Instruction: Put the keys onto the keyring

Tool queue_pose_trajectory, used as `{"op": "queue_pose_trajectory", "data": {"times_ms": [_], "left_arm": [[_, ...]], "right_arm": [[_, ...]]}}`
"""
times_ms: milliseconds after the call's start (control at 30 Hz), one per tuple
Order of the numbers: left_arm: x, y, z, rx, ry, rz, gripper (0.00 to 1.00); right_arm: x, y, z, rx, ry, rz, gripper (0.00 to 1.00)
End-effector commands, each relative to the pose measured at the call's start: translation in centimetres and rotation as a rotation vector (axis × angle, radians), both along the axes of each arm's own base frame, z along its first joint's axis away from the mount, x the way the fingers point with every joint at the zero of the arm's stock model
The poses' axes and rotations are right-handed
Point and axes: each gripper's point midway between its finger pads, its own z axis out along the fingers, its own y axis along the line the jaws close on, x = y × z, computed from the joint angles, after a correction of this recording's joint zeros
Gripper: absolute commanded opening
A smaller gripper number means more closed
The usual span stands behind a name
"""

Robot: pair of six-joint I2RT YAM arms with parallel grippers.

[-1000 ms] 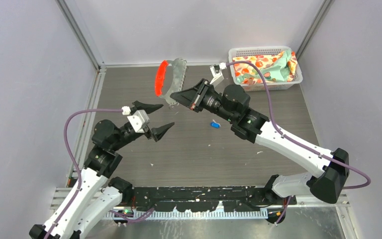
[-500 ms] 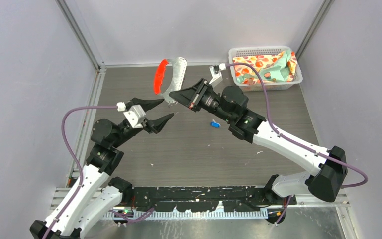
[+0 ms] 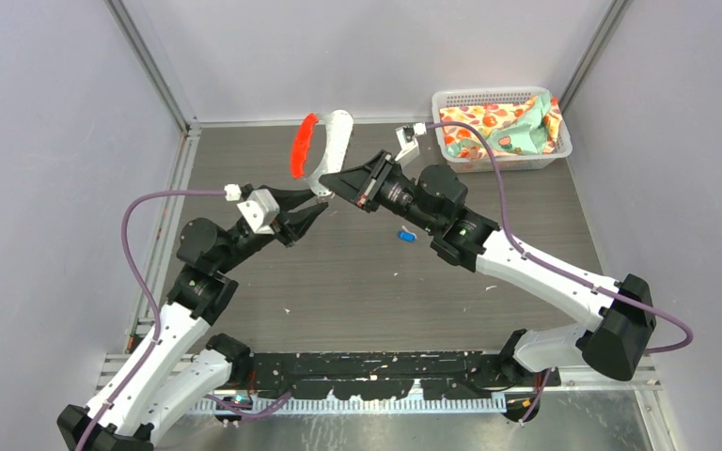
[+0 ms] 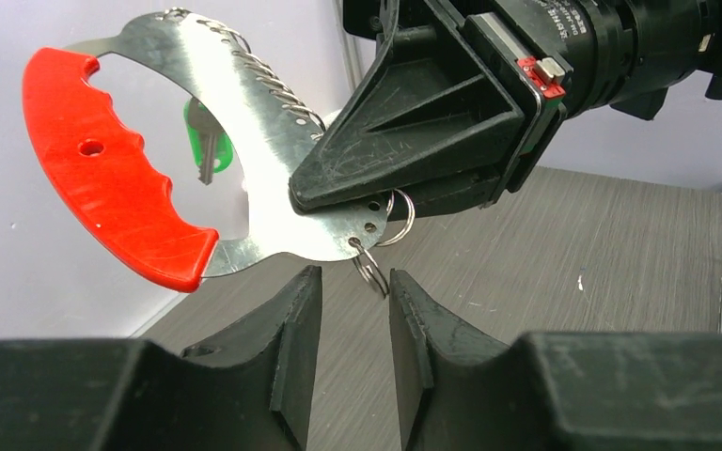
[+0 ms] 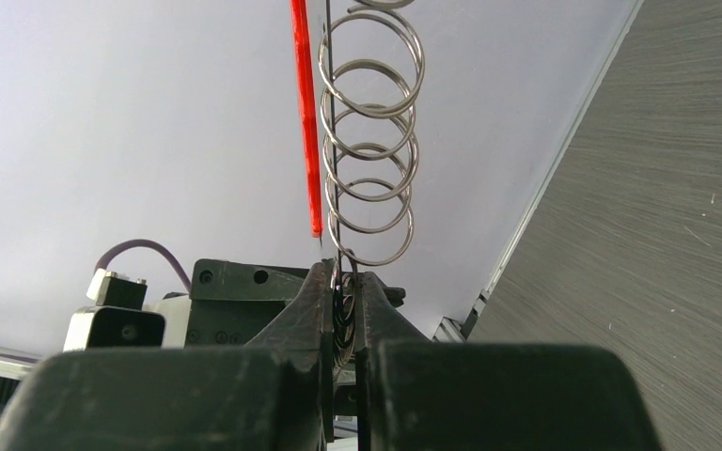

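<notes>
My right gripper is shut on the lower end of the keyring, a silvery plate with wire loops and a red tag, held upright above the table. In the right wrist view the loops rise from my shut gripper. The green key hangs behind the keyring's plate. The blue key lies on the table below the right arm. My left gripper stands narrowly open just under a small ring dangling from the plate, which touches one fingertip. Nothing is gripped between those fingers.
A white basket with patterned cloth sits at the back right corner. Metal rails run along the left wall and the back. Small white specks dot the dark table.
My left gripper rose toward the keyring's lower end while its jaws narrowed a lot. The right gripper drifted slightly left with the keyring.
</notes>
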Motion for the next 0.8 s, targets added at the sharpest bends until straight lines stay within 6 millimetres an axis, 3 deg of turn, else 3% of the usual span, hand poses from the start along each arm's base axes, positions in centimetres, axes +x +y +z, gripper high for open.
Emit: {"op": "queue_pose_trajectory", "data": {"times_ms": [0, 200, 400, 500, 567, 767], "left_arm": [[-0.7, 0.6, 3.9, -0.068, -0.094, 0.014, 0.33], [-1.2, 0.7, 3.6, -0.057, -0.095, 0.007, 0.29], [-1.2, 1.1, 3.5, -0.044, -0.119, 0.032, 0.02], [-1.3, 1.2, 3.5, -0.035, -0.139, 0.039, 0.01], [-1.2, 1.3, 3.3, -0.014, -0.155, 0.046, 0.01], [0.0, 2.3, 1.6, 0.113, -0.16, 0.13, 0.0]], "right_arm": [[-0.1, -0.5, 2.8, 0.087, -0.056, -0.018, 0.01], [-0.1, -0.4, 2.8, 0.091, -0.055, -0.015, 0.01], [-0.3, -0.4, 2.7, 0.09, -0.052, -0.013, 0.01], [-0.3, -0.4, 2.4, 0.082, -0.047, -0.011, 0.01], [-0.3, -0.6, 2.2, 0.07, -0.036, -0.015, 0.09], [-0.9, -2.7, 0.0, -0.065, -0.006, -0.069, 0.5]]}}
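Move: The keyring's wire loop, at the plate's near lower corner, sits right by the left fingertips, about 1 cm ahead, 1 cm right and 1 cm up. The right fingertips grip that corner about 3 cm ahead of the left hand, level sideways and 3 cm up; its red handle is some 8 cm ahead, 4 cm left and 5 cm up. From the right hand the loop lies about 2 cm back, 1 cm right and 2 cm down. Left fingers rise about 1 cm and pinch the wire loop; the right fingers then open, releasing the plate. ##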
